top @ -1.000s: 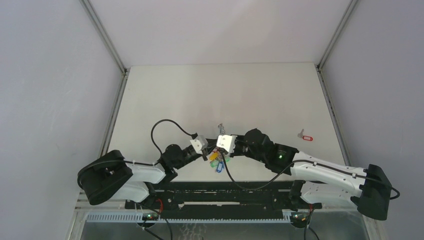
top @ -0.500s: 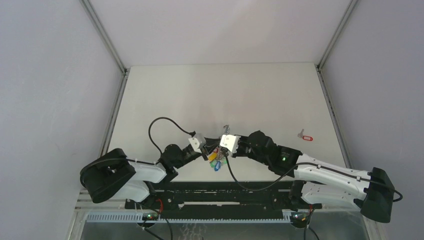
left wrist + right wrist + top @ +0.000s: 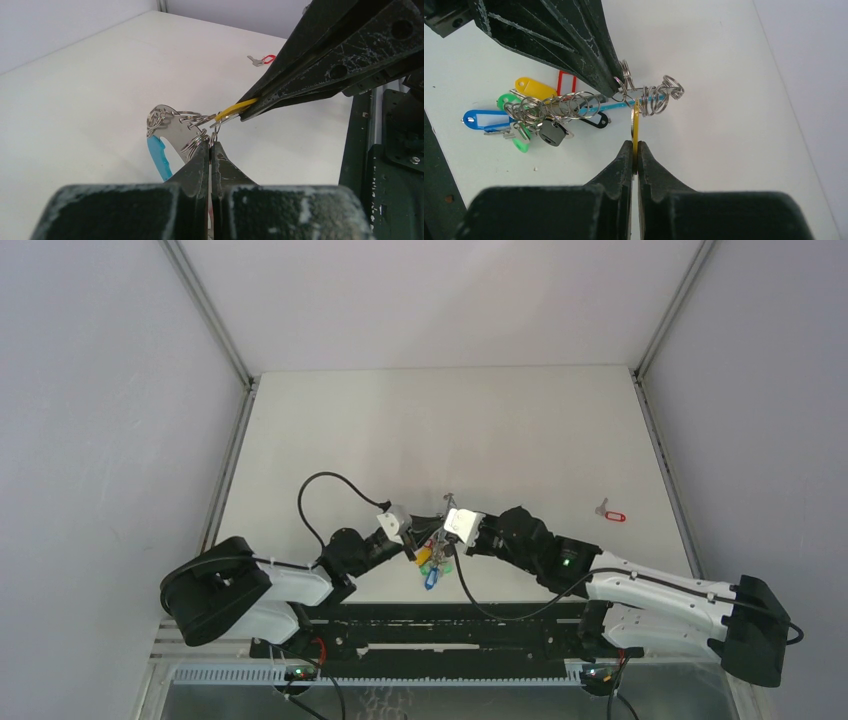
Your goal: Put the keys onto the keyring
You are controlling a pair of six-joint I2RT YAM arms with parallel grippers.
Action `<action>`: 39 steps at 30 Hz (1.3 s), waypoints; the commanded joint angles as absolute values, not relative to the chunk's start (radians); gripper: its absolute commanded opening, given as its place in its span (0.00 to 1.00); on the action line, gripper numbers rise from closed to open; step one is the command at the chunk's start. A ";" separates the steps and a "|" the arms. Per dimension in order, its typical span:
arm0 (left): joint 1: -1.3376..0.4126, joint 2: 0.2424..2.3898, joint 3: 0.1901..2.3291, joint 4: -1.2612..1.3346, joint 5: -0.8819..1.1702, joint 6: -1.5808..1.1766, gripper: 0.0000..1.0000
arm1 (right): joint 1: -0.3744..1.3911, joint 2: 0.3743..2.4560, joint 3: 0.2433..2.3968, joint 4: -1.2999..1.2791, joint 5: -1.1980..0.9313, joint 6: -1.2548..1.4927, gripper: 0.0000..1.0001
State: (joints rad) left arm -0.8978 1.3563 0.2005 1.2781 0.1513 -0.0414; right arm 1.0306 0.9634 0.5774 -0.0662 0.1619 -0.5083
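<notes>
The keyring point(image 3: 170, 127) is a grey metal loop with a cyan section point(image 3: 159, 157) and small split rings along it. My left gripper point(image 3: 211, 147) is shut on its edge among the rings. In the right wrist view the keyring point(image 3: 651, 95) is held above the table, with a bunch of blue, green, yellow and red tags point(image 3: 524, 115) hanging at its left. My right gripper point(image 3: 634, 146) is shut on the yellow tag point(image 3: 635, 125) of one key, whose ring end touches the keyring. Both grippers meet at the table's near middle point(image 3: 432, 540). A red-tagged key point(image 3: 610, 512) lies on the table to the right.
The white table point(image 3: 450, 430) is walled by grey panels on the left, right and back. A black rail frame point(image 3: 450, 625) runs along the near edge between the arm bases. The left arm's black cable point(image 3: 320, 490) loops over the table.
Both grippers stay shut on the same things. The right wrist shifted slightly right and forward, and the hanging bunch of tags sank a little towards the near edge.
</notes>
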 commanded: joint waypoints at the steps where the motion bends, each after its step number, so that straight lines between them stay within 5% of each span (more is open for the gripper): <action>1: -0.874 1.349 0.198 1.363 0.062 -0.063 0.00 | 1.013 0.977 0.547 -0.064 0.223 -0.476 0.00; 28: -0.876 1.353 0.187 1.376 -0.117 -0.172 0.00 | 1.009 1.046 0.522 0.066 0.163 -0.440 0.00; 34: -0.875 1.244 0.178 1.304 -0.100 -0.133 0.34 | 0.949 1.039 0.586 0.019 0.121 -0.440 0.00; 39: -0.874 1.043 0.146 1.140 -0.130 -0.093 0.47 | 0.900 1.096 0.642 0.018 0.116 -0.428 0.00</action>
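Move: The right hand, already gripping the yellow key tag edge-on, has the small ring pinched in the left fingertips about 2 cm ahead, 2 cm to its left and 1 cm lower. The keyring plate's middle is some 2 cm ahead, 2 cm left and 4 cm below; the tag bunch is about 4 cm back, 3 cm left and 9 cm down. From the left hand, the yellow tag is about 2 cm back, 2 cm right and 1 cm above. The left fingertips keep their pinch on the small ring while easing about 2 cm forward with a slight tilt, then open nearly halfway, let go and pull up and left, some 4 cm up. The right hand keeps the yellow tag gripped throughout, sinking nearly 3 cm and drifting left, then rises slightly before swinging right and forward. ##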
